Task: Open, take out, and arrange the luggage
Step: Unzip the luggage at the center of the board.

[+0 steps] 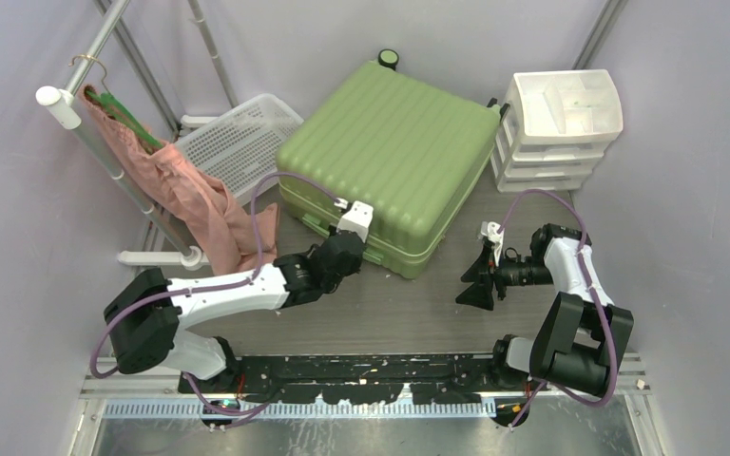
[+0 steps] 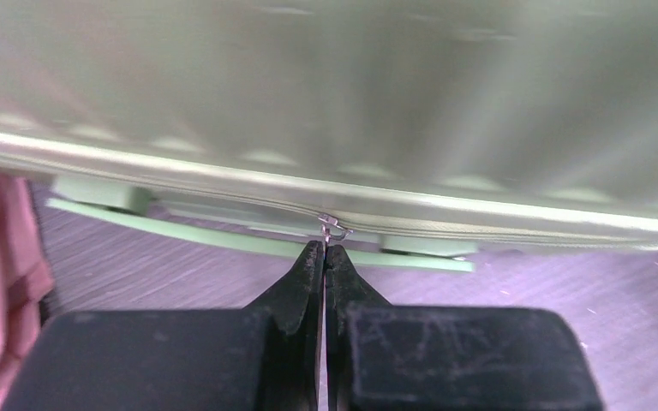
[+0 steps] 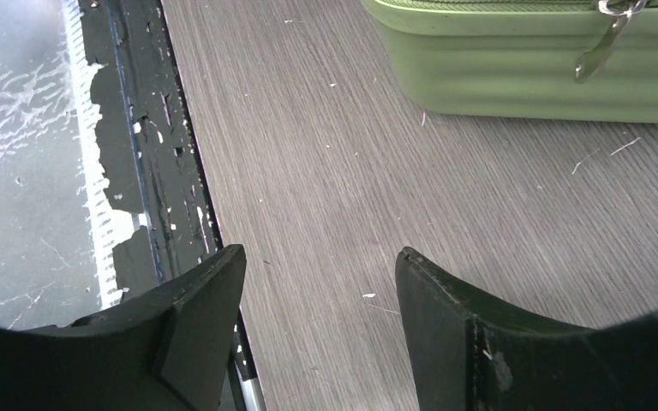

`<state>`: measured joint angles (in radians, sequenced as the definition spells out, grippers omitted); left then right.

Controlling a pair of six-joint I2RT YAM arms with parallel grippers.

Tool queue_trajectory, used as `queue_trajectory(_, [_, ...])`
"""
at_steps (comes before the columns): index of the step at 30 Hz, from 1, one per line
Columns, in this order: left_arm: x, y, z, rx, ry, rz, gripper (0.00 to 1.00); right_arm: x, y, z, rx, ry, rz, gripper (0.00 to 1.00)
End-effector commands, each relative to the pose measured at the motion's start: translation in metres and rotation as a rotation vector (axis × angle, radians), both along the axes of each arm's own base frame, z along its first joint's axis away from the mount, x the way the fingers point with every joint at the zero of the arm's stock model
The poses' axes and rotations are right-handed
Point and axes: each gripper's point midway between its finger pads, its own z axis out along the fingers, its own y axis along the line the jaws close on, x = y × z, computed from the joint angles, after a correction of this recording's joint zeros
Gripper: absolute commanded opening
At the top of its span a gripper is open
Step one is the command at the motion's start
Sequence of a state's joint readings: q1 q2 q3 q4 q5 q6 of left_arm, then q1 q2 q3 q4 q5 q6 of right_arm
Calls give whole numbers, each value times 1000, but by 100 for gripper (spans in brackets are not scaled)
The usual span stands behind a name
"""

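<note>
The light-green ribbed luggage (image 1: 390, 152) lies flat and closed in the middle of the floor. My left gripper (image 1: 369, 251) is at its near side edge. In the left wrist view the left gripper (image 2: 324, 250) is shut on the small metal zipper pull (image 2: 333, 228) on the luggage's (image 2: 351, 103) zip line. My right gripper (image 1: 471, 279) hovers open over bare floor to the right of the luggage's near corner. In the right wrist view, the right gripper (image 3: 319, 257) holds nothing, and the luggage's (image 3: 514, 77) second zipper pull (image 3: 601, 47) hangs ahead at the top right.
A white mesh basket (image 1: 238, 142) leans behind the luggage on the left. A white drawer unit (image 1: 556, 128) stands at the back right. A pink garment (image 1: 190, 195) hangs from a white rail (image 1: 105, 157) at left. The black base strip (image 1: 361, 370) runs along the near edge.
</note>
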<state>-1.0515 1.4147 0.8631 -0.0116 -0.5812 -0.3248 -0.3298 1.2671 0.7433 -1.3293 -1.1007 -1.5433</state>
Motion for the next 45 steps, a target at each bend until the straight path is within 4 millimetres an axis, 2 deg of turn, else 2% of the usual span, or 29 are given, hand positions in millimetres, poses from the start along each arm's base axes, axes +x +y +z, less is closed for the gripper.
queue_trajectory(1, [28,52,25,49,-141,200,0,6,-1,10,3,-52,-6,70])
queue_trajectory(5, [44,90,32,85,-202,344,0,6,-1,11,4,-54,-6,70])
queue_trajectory(10, [56,132,34,179,-222,489,0,5,0,11,5,-55,-6,70])
queue_trajectory(15, [67,156,28,222,-199,515,0,5,0,12,8,-57,-4,70])
queue_trajectory(24, [97,181,24,187,-156,544,0,2,0,15,3,-72,0,70])
queue_trajectory(26, [99,181,26,180,-147,555,2,2,-1,15,0,-77,-3,71])
queue_trajectory(28, [97,182,29,154,-131,579,9,1,-1,16,0,-79,-3,71])
queue_trajectory(30, [91,181,29,117,-92,593,19,0,-1,17,-1,-87,3,71])
queue_trajectory(32, [80,176,28,35,-46,590,24,-2,-1,17,-1,-85,10,72])
queue_trajectory(38, [32,137,31,-225,49,445,32,-7,-1,20,1,-76,54,74])
queue_trajectory(42, [-5,103,34,-366,121,285,33,-17,-2,32,-16,-69,114,74])
queue_trajectory(45, [-37,82,28,-432,193,176,34,-23,-6,41,-82,-91,155,75])
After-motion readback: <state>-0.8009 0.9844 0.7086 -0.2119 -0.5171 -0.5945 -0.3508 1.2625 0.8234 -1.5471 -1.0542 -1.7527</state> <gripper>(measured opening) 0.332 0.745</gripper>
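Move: The left hand already pinches the zipper pull on the luggage's near side; the near left corner it goes to lies about 9 cm ahead and 16 cm left, level with it. The side handle's middle is some 2 cm ahead, 3 cm left and 4 cm below, the pink garment's hem about 20 cm left and 1 cm back, a bit lower. From the right hand that corner is roughly 20 cm ahead and 42 cm left, about level. Left hand drags the pull 18 cm left and forward to the corner, opens, then backs off 10 cm rightward. ##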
